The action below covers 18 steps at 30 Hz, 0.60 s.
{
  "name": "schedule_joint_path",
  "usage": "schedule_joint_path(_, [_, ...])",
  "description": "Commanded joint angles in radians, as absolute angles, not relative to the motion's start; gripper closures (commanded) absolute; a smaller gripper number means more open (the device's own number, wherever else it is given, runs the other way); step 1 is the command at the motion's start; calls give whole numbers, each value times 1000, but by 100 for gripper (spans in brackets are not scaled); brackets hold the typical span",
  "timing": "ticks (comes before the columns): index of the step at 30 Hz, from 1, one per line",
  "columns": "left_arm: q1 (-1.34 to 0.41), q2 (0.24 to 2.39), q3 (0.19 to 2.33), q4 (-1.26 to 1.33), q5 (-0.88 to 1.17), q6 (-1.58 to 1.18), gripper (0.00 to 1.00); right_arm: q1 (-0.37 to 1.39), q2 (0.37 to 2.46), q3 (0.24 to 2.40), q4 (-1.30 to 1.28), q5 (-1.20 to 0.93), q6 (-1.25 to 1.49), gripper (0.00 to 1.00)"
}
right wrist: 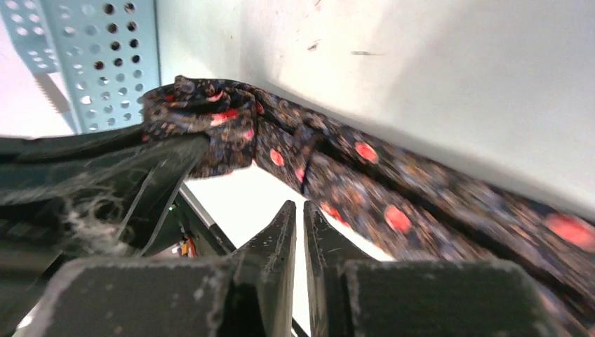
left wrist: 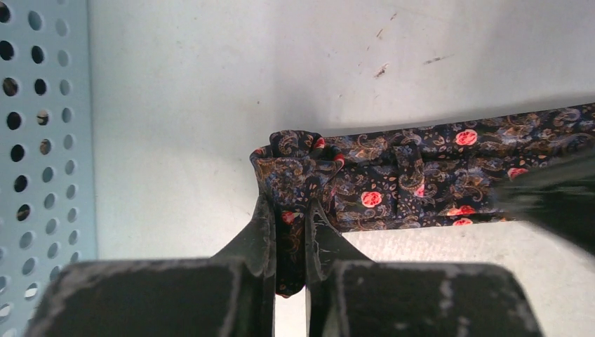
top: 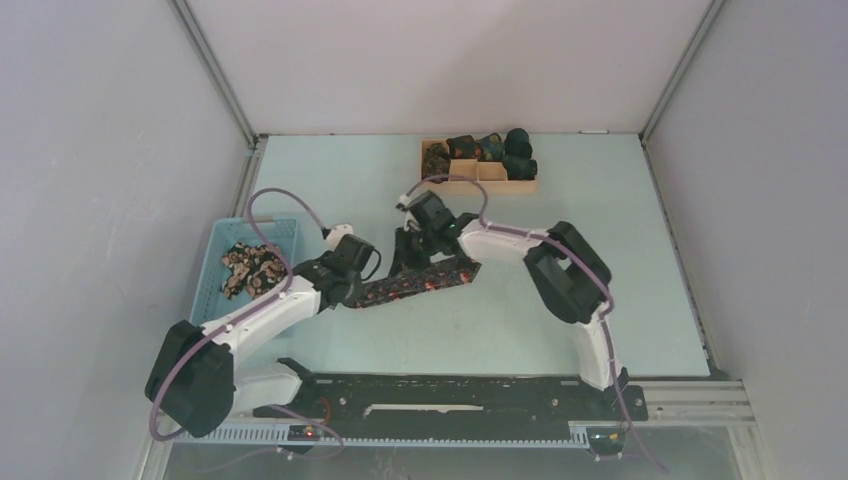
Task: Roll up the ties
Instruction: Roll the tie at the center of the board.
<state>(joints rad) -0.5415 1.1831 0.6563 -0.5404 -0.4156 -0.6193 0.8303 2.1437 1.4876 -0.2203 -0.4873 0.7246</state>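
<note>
One dark floral tie (top: 420, 282) stretches across the table between the arms. My left gripper (top: 352, 294) is shut on the tie's bunched left end. In the left wrist view the folded fabric (left wrist: 295, 165) is pinched between the fingers of that gripper (left wrist: 291, 214), and the rest of the tie (left wrist: 435, 175) runs off to the right. My right gripper (top: 405, 256) hovers just behind the tie's middle. In the right wrist view this gripper (right wrist: 298, 209) is shut with nothing in it, and the tie (right wrist: 365, 161) passes beyond its tips.
A light-blue perforated basket (top: 260, 222) at the left holds more crumpled ties (top: 250, 268); its wall shows in the wrist views (left wrist: 42, 140) (right wrist: 91, 56). A wooden divided tray (top: 500, 186) at the back holds rolled ties (top: 505, 150).
</note>
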Motion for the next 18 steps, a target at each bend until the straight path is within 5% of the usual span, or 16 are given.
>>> schedule_joint_path(1, [-588, 1229, 721, -605, -555, -617, 100, 736, 1926, 1401, -217, -452, 670, 89])
schedule_joint_path(18, [-773, 1608, 962, -829, -796, -730, 100, 614, 1683, 1179, -282, -396, 622, 89])
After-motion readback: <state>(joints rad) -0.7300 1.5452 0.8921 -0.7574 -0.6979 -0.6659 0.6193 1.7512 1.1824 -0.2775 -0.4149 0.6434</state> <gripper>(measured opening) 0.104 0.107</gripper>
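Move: The left gripper holds the tie roll right at its fingers. From it the tie's open end lies about 25 cm to the right and 5 cm ahead, some 4 cm lower, and the blue bin's middle is about 22 cm left and 3 cm ahead. From the right hand the open end is about 14 cm right, level fore and aft, 3 cm below. The tie roll is some 10 cm left and 4 cm back of the right hand, the wooden box about 17 cm right and 23 cm ahead. Sweep the right gripper, still shut, about 12 cm to the right along and above the flat tie towards its open end: rise some 8 cm while drifting forward, then start sinking and ease slightly back. Meanwhile keep the left gripper pinched on the tie roll and tilt that wrist about 25 degrees, left side rising, staying almost in place. ##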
